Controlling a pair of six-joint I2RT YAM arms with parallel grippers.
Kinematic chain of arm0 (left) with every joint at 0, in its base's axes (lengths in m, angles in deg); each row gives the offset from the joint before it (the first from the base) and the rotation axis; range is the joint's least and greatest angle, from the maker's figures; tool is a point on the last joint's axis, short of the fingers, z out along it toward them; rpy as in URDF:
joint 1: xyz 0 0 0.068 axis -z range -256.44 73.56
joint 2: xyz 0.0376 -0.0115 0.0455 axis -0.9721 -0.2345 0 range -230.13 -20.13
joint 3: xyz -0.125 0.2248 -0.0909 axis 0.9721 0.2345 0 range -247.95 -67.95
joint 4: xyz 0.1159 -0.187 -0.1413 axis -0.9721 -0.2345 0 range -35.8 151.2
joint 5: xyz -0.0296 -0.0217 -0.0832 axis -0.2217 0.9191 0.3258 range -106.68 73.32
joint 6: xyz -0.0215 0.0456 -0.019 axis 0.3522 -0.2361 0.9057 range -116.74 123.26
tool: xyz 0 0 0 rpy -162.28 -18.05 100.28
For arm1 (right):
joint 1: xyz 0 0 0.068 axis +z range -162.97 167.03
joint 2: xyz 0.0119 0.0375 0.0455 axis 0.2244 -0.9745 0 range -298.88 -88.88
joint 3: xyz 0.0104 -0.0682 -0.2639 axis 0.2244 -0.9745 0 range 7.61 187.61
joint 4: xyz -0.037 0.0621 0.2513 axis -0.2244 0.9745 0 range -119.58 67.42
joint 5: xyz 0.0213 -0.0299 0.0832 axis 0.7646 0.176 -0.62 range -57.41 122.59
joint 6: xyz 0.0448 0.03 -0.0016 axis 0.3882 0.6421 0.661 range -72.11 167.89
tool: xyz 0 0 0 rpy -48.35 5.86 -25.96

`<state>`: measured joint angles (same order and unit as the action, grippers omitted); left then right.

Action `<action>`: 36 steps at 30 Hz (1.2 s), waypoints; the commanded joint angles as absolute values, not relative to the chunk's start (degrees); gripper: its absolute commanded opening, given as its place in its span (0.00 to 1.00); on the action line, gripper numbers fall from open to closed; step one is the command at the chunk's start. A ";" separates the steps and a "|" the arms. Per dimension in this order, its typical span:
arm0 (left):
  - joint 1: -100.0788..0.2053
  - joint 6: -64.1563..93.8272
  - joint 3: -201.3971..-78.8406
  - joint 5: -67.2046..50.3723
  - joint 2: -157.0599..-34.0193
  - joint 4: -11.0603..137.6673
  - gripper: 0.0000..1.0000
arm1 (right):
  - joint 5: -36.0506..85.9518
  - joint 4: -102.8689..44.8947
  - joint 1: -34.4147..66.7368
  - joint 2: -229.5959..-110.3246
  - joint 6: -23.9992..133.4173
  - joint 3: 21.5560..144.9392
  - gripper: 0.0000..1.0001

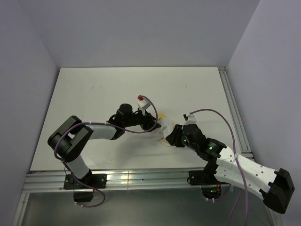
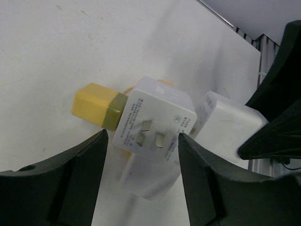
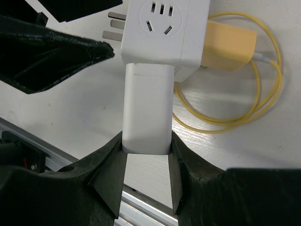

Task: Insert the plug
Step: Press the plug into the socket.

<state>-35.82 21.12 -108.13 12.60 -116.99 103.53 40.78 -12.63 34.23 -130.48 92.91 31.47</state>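
A white plug [image 3: 146,108] is clamped at its near end by my right gripper [image 3: 146,146], which is shut on it. The plug's far end meets a side face of a white cube adapter [image 3: 160,28] held above the table; its pins are hidden. A yellow charger [image 3: 228,47] sits in the adapter's other side. My left gripper [image 2: 142,141] is open, one finger on each side of the adapter [image 2: 155,122], whose pronged face points toward it. The white plug [image 2: 230,120] shows to the right there. Seen from above, both grippers meet at the adapter [image 1: 165,126].
A yellow cable [image 3: 263,94] loops to the right of the adapter. A metal rail [image 3: 141,207] runs along the table's near edge just behind my right gripper. The left gripper's finger [image 3: 56,52] lies close to the adapter's prongs.
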 commanded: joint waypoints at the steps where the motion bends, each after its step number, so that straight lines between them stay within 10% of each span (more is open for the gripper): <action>1: -35.83 21.71 -107.42 19.17 -115.15 108.13 0.67 | 40.33 -13.94 33.79 -130.71 91.49 36.09 0.26; 36: -37.94 26.19 -109.43 23.93 -123.14 112.35 0.99 | 37.60 -13.41 32.12 -131.59 90.52 37.32 0.26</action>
<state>-37.67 25.21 -107.76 22.02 -122.43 109.10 37.83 -10.69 32.73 -132.54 91.66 33.98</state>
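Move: The white socket cube, its bare prongs facing the left hand, is about 5 cm to that hand's right, level fore-and-aft and roughly 2 cm lower. The yellow plug sits some 5 cm forward of the cube, another white plug about 5 cm beneath it. The white plug being pressed, pinched in the right fingers, lies about 5 cm back and 7 cm right of the left hand. From the right hand the cube is about 5 cm ahead, 4 cm left and 3 cm down. Back about 2.5 cm first, with a slight clockwise turn, then down about 2.5 cm and a little forward again, the left hand squares up in front of the prong side of the socket cube, its fingers spreading from two-thirds to fully open. The right hand stays in place, keeping its pinch on the white plug against the cube. ##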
